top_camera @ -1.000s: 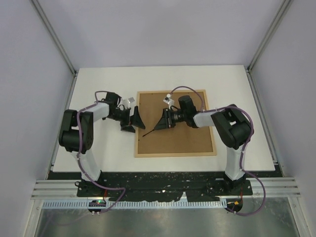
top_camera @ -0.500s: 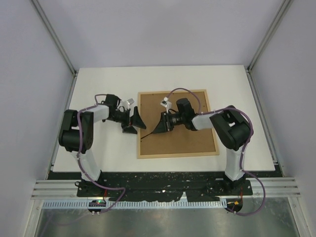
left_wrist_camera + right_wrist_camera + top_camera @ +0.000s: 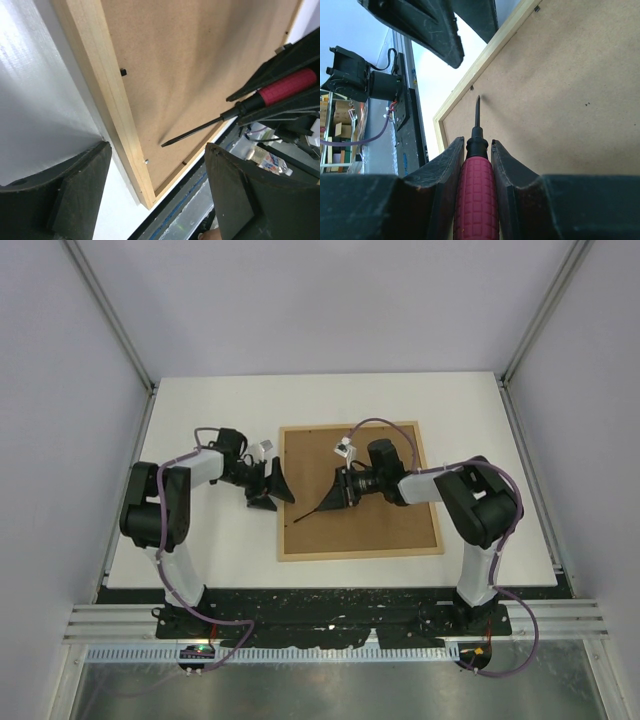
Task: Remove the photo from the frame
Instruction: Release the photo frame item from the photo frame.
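Note:
The frame (image 3: 360, 554) lies face down on the white table, its brown fibreboard back (image 3: 385, 525) facing up. The photo is hidden under that back. My left gripper (image 3: 272, 488) stands open astride the frame's left wooden strip (image 3: 107, 100), one finger outside it and one over the board. My right gripper (image 3: 337, 496) is shut on a red-handled screwdriver (image 3: 476, 195). The screwdriver's dark blade (image 3: 200, 131) points at the board near the left strip, its tip just above the surface or touching it; I cannot tell which.
A small black tab (image 3: 123, 72) and a metal screw head (image 3: 146, 161) sit along the inside of the left strip. The table's near edge and black rail (image 3: 330, 600) run close below the frame. Enclosure walls stand on both sides.
The left gripper's jaws have narrowed a little around the frame's left strip. The right gripper with the screwdriver dipped toward the left strip and drew back slightly. The frame's near right corner shifted slightly right.

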`<state>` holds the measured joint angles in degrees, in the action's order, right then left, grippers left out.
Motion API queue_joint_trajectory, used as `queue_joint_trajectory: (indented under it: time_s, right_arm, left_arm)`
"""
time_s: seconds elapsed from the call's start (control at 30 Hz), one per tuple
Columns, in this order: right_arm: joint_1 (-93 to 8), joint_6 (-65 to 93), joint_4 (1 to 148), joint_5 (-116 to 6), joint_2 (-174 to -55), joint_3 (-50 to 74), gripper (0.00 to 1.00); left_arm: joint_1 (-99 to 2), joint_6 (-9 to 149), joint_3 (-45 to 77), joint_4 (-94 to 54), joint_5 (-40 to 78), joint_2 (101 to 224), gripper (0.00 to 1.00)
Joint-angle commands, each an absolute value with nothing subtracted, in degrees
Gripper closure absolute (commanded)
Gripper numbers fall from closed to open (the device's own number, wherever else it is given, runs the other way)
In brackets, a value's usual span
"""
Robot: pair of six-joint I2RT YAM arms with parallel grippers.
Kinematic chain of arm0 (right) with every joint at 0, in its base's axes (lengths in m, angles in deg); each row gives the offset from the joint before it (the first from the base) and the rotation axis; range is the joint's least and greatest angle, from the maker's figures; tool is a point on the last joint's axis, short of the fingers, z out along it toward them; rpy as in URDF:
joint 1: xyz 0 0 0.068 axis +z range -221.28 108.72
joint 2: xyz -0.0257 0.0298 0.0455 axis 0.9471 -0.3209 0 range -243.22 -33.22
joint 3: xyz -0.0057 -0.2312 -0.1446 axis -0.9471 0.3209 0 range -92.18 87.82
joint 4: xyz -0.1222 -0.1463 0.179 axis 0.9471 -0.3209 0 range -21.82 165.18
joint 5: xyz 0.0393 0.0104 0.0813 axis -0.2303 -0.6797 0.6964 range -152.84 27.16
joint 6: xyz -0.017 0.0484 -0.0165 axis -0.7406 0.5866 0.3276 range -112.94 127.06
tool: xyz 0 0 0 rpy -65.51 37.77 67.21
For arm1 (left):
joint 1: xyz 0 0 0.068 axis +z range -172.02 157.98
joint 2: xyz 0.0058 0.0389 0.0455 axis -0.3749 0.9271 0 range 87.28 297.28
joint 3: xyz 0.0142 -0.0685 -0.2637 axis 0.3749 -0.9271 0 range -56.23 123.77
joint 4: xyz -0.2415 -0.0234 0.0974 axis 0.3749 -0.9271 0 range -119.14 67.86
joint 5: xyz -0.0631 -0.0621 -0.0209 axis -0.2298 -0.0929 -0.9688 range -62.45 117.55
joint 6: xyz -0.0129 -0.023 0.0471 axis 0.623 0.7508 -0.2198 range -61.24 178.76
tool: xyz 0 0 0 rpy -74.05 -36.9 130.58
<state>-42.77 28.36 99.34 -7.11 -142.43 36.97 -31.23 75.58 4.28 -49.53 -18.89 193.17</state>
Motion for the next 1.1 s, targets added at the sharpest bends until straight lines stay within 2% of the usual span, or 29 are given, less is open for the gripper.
queue_joint_trajectory:
  time_s: [0.0,0.13,0.23,0.37,0.63,1.07]
  right_arm:
    - [-42.2,28.5,103.5,-6.8,-139.8,37.6,0.92]
    - [-41.6,29.3,104.9,-7.4,-140.1,37.8,0.92]
    - [-41.1,29.6,105.3,-7.3,-140.5,37.7,0.92]
    - [-40.6,30.7,107.7,-7.1,-141.5,38.2,0.92]
    - [-39.3,28.2,104.2,-10.6,-142.4,36.8,0.92]
    - [-39.2,25.4,99.7,-13.0,-143.1,35.4,0.92]
  left_arm:
    - [-32.6,73.5,5.4,-51.9,-7.0,194.8,0.23]
    - [-33.6,73.4,6.7,-53.3,-5.4,195.7,0.31]
    - [-33.9,73.4,7.5,-54.0,-4.4,196.6,0.45]
    - [-34.2,73.2,7.9,-54.5,-4.3,197.8,0.53]
    - [-34.9,72.8,8.6,-55.8,-3.5,198.6,0.77]
    - [-35.0,73.2,8.5,-55.5,-4.2,199.3,0.95]
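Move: The left hand hovers open over the frame's left rail, with the stretch it will pinch about 2 cm below and some 1 cm to its left. From this hand the lower metal tab lies about 4 cm back, the upper tab about 5 cm ahead, both roughly 1 cm to the right and 3 cm down. The right hand, holding the screwdriver, has that lower tab about 9 cm to its left, 2 cm back and 5 cm below; the frame's near left corner is some 8 cm behind the tab and 1 cm farther left. Down onto the frame's left rail goes the left hand, a little over 2 cm, tipping about 10 degrees so its fingers point more steeply down while they close and pinch the rail. Meanwhile the right hand keeps its grip on the screwdriver and eases about 1.5 cm left and 1 cm back, rising slightly and then dipping, to bring the tip up to the lower tab. ##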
